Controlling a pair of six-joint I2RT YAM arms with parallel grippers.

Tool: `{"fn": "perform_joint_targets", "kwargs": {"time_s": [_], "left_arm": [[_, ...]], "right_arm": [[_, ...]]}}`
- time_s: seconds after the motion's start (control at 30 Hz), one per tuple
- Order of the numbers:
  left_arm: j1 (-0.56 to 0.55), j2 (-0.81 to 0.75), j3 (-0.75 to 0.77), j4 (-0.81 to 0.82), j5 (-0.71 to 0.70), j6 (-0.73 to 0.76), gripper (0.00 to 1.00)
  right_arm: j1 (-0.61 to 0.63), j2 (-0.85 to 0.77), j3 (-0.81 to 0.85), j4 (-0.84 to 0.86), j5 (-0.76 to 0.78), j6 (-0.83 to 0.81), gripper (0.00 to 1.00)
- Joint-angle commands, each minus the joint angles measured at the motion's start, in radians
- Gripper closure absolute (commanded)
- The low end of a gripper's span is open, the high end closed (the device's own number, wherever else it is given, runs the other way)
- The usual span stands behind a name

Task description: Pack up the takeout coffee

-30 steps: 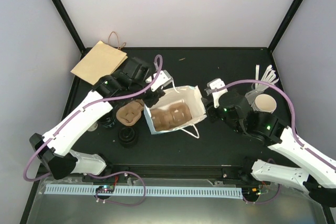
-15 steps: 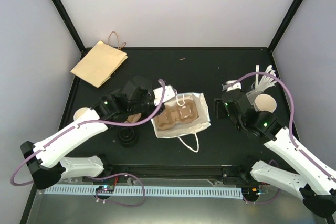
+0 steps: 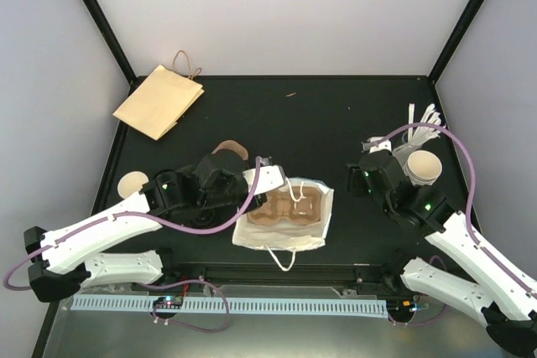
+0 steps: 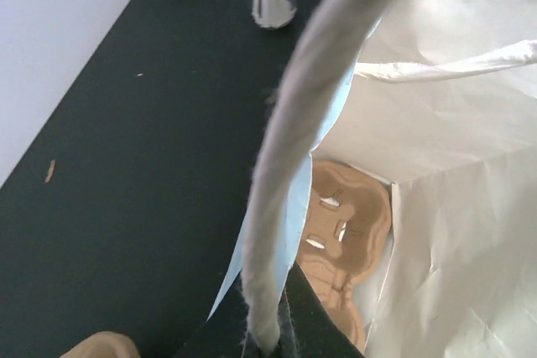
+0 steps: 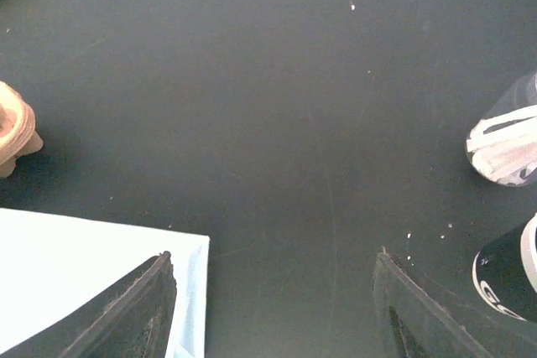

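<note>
I see the takeout coffee's black lid only partly, just below my left arm in the top view. A white paper bag [image 3: 285, 217] lies near the table's front with a brown cup carrier [image 3: 285, 207] inside it. My left gripper [image 3: 262, 180] is shut on the bag's far rim. In the left wrist view the rim rises from between the closed jaws of that gripper [image 4: 273, 324], with the carrier [image 4: 348, 224] beyond it. My right gripper [image 3: 362, 175] hangs to the right of the bag, clear of it. It [image 5: 273, 291] is open and holds nothing, with the bag's corner [image 5: 84, 266] by its left finger.
A flat brown bag [image 3: 159, 100] lies at the back left. A second brown carrier [image 3: 228, 150] sits behind my left arm. A lidless cup [image 3: 132, 183] stands at the left. Stacked white cups [image 3: 422, 167] and white stirrers [image 3: 424, 116] stand at the right.
My right gripper let go of the bag, opened and drew back to the right. My left arm pulled the bag toward the near edge, and it now lies flatter.
</note>
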Motion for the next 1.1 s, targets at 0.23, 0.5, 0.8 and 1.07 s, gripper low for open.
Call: {"fn": "perform_joint_targets", "kwargs": {"time_s": [0.23,0.5,0.8,1.07], "left_arm": [[-0.278,-0.047,-0.050,-0.029,-0.132,-0.178,0.98],[-0.458,-0.006,-0.047,-0.120,-0.235,-0.295,0.98],[-0.480,0.016,-0.031,-0.148,-0.367,-0.354,0.98],[-0.172,0.035,0.083,-0.085,-0.148,-0.274,0.96]], "right_arm": [[-0.008,-0.116,-0.089,-0.020,-0.071,0.017,0.33],[-0.008,-0.104,-0.085,-0.010,-0.091,-0.001,0.33],[-0.007,-0.094,-0.068,-0.002,-0.084,0.001,0.33],[-0.018,-0.008,0.077,-0.048,0.016,-0.058,0.33]]}}
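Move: My left hand already pinches the takeout bag's rope handle and rim. The bag's middle is about 5 cm back, 5 cm to the right and some 15 cm below that hand. The loose cup carrier lies about 8 cm ahead, 16 cm to its left and 26 cm below; the black canister is some 9 cm back, 21 cm left and 25 cm down. From my empty right hand the bag's middle lies about 18 cm left, 8 cm back and 11 cm below. Keeping handle and rim pinched in my left hand, I haul the bag's mouth back towards my base by about 12 cm, sinking some 5 cm and swinging the wrist slightly clockwise, then turn around and bring the hand forward again by about half that, rising a little as the wrist swings back. My right hand, open and empty, dips about 3 cm back and down, then starts to return. ##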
